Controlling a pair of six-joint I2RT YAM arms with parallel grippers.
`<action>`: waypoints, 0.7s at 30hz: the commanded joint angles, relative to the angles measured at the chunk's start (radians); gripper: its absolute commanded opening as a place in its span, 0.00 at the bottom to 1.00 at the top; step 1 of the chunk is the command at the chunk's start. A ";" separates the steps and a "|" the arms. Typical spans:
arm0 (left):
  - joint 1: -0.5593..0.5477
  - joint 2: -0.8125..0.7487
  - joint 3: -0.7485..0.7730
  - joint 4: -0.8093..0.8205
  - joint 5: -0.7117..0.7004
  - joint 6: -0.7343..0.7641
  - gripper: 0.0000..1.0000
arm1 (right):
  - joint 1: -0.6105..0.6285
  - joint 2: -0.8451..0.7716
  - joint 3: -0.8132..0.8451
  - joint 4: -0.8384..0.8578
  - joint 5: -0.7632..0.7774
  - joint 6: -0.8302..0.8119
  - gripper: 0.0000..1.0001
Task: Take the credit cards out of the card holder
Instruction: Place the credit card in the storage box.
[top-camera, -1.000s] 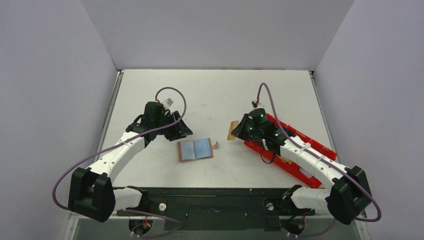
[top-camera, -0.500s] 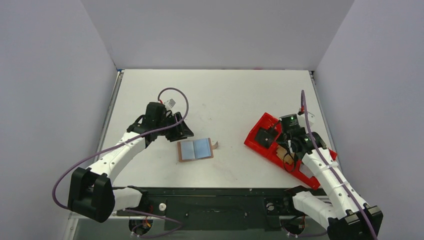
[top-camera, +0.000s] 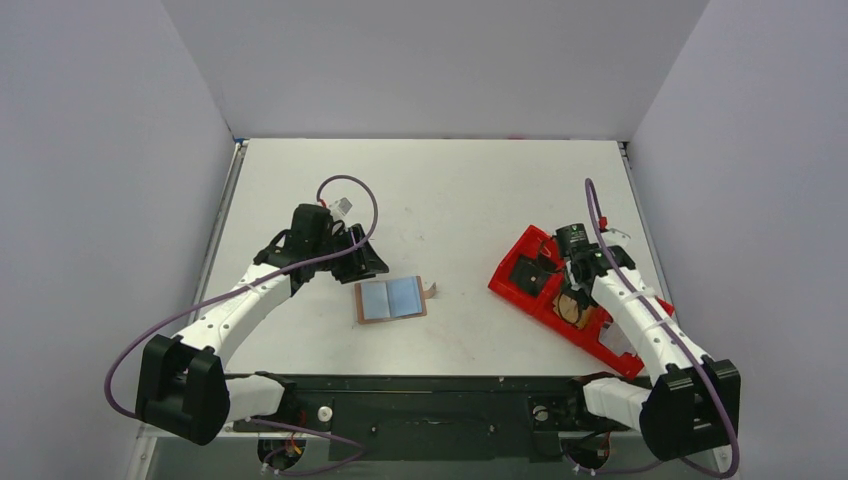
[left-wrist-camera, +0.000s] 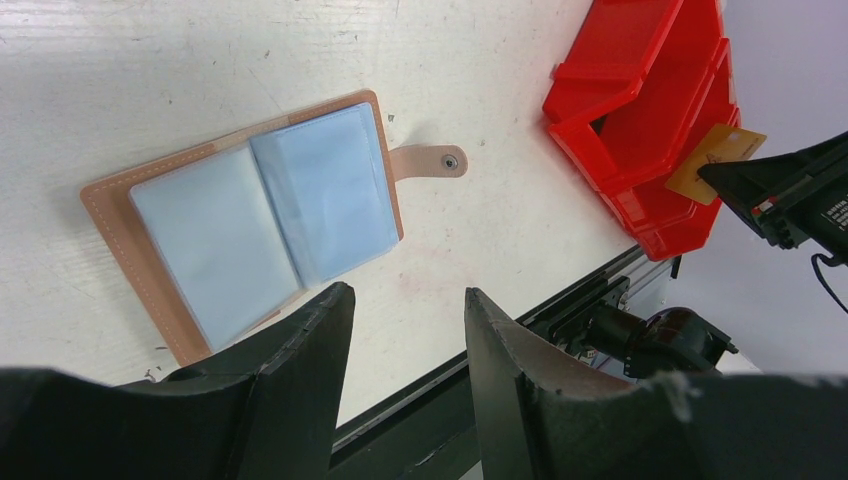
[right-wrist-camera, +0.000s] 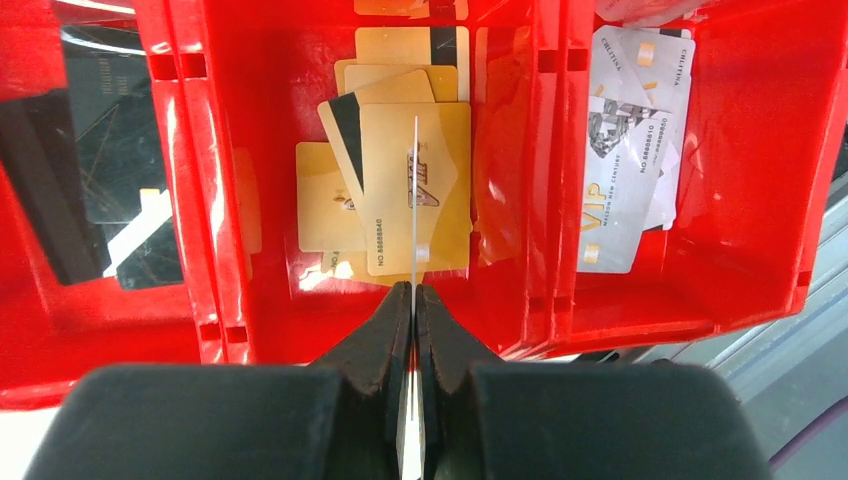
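The card holder lies open flat on the table, brown leather with light blue inner panels and its strap tab pointing right. My left gripper hovers open just left of and above it, with nothing between its fingers. My right gripper is shut on a thin credit card, seen edge-on, over the middle compartment of the red tray. The left wrist view shows that held card as gold.
The red tray lies slantwise at the right. Its middle compartment holds several gold cards, the right one silver cards, the left one black cards. A black rail runs along the near edge.
My right arm has swung from beside the card holder to over the red tray, carrying the card. The left arm and the card holder have barely moved.
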 joint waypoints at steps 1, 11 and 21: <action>-0.005 -0.022 0.028 0.035 0.014 0.008 0.43 | -0.007 0.066 0.010 0.051 0.065 -0.018 0.03; -0.004 -0.033 0.038 0.018 0.008 0.008 0.43 | -0.020 0.154 -0.025 0.105 0.082 -0.028 0.11; -0.005 -0.029 0.047 0.012 0.006 0.011 0.43 | -0.021 0.069 -0.004 0.120 -0.003 -0.056 0.38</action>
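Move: The right gripper, shut on a gold card hanging edge-on, is over the storage box's middle compartment. The gold card pile there lies about 9 cm below it, some 2 cm ahead and 3 cm to its right. At the same depth, the black cards are roughly 9 cm ahead and 9 cm left, and the white cards about 4 cm back and 12 cm right. From the left gripper the gold card pile lies some 44 cm right, 5 cm back and 13 cm below. Lower the right gripper, still pinching the gold card, about 3 cm down towards the gold card pile, edging roughly 1 cm forward. Start parting the fingers as it sinks, opening wider near the bottom to about a third of full opening so that they let go of the card, and finish with a very slight lift. ##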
